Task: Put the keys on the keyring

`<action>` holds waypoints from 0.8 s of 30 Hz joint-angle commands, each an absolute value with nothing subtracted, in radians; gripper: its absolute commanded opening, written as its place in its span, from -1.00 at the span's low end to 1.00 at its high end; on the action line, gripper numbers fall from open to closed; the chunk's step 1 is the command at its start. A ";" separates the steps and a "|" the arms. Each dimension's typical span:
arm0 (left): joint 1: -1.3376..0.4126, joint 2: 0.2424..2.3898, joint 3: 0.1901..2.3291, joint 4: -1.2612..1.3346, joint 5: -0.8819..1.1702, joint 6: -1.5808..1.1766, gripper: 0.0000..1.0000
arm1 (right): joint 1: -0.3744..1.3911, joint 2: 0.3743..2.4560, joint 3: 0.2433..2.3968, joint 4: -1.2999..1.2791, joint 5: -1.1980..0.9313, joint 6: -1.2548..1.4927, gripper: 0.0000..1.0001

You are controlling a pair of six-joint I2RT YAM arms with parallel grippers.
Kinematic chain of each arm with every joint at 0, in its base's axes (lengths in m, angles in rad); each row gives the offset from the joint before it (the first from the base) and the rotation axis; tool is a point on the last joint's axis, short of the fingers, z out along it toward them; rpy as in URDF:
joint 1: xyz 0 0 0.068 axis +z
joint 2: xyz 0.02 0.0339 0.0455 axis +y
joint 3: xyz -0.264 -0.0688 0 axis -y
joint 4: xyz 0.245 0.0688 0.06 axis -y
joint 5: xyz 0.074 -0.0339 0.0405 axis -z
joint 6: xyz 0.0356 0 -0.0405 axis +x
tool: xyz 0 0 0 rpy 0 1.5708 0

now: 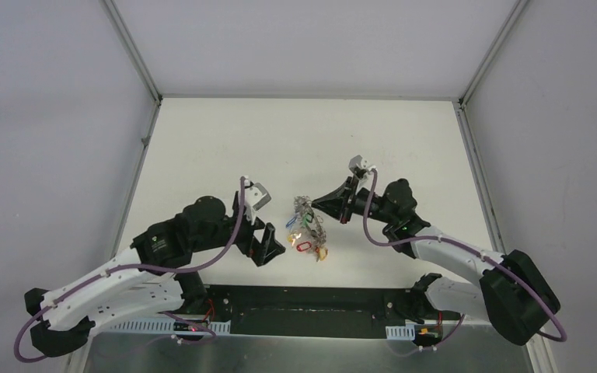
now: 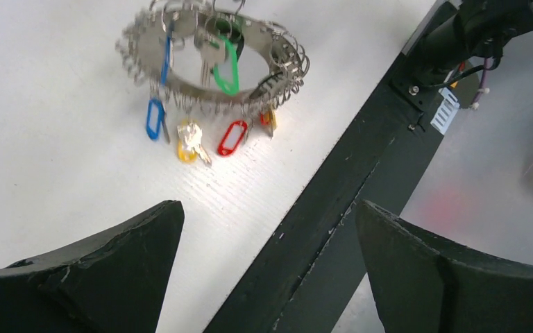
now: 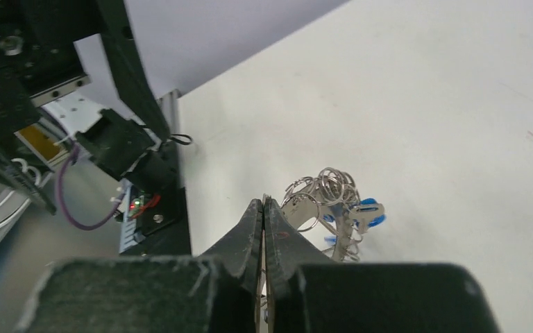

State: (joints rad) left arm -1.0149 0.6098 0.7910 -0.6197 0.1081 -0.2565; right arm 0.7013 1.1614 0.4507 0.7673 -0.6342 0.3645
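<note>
The keyring, a big silvery ring fringed with small split rings, is held off the white table. A green-tagged key and a blue-tagged key hang across its opening. Another blue tag, a yellow one, a red one and an orange one dangle below. My right gripper is shut on the thin metal edge of the keyring. In the top view the right gripper meets the keyring from the right. My left gripper stands wide open and holds nothing, a short way left of the ring.
The black base rail runs diagonally under my left fingers and lies along the table's near edge. The right arm's base and cables show at the upper right. Grey enclosure walls stand on three sides of the white table.
</note>
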 commanded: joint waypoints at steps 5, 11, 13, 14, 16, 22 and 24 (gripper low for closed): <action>-1.021 0.785 0.816 -0.439 0.070 -0.382 0.98 | 0.466 1.097 0.377 0.698 -0.696 0.357 -1.00; -1.006 0.889 0.841 -0.395 0.043 -0.416 0.98 | 0.297 1.150 0.348 0.688 -0.707 0.357 -1.00; -0.989 0.917 0.843 -0.383 0.052 -0.429 0.98 | 0.252 1.171 0.345 0.685 -0.716 0.357 -1.00; -0.979 0.929 0.842 -0.372 0.066 -0.433 0.98 | 0.233 1.182 0.345 0.679 -0.712 0.358 -1.00; -0.956 0.955 0.836 -0.350 0.095 -0.442 0.98 | 0.204 1.205 0.346 0.668 -0.703 0.357 -1.00; -0.859 1.025 0.824 -0.313 0.184 -0.464 0.98 | 0.158 1.278 0.368 0.637 -0.667 0.370 -0.63; -0.817 1.036 0.810 -0.287 0.221 -0.479 0.98 | 0.141 1.290 0.366 0.634 -0.636 0.386 -0.38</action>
State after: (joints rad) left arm -0.8783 1.0218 0.8040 -0.3775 0.1379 -0.4362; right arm 0.1677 1.2728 0.3477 0.6209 -0.6853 0.3679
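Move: My right hand grips the keyring's upper rim. The ring hangs with its middle about 5 cm below the hand, some 4 cm back and 1 cm left. The open patch of table for it is about 6 cm ahead, 8 cm to the right and 20 cm down. From my open left hand the keyring's middle lies about 5 cm ahead, 9 cm right and 5 cm lower; its red tag hangs 1 cm back, 7 cm right and 10 cm below. I sweep the keyring in my right hand about 14 cm to the right, 10 cm forward and 10 cm down towards the open table, swinging the wrist some 25 degrees clockwise and rolling it. Near the end I begin opening these fingers to let go of the rim. My left hand follows, still wide open: about 7 cm forward, 5 cm right and 5 cm down, tilting slightly. ##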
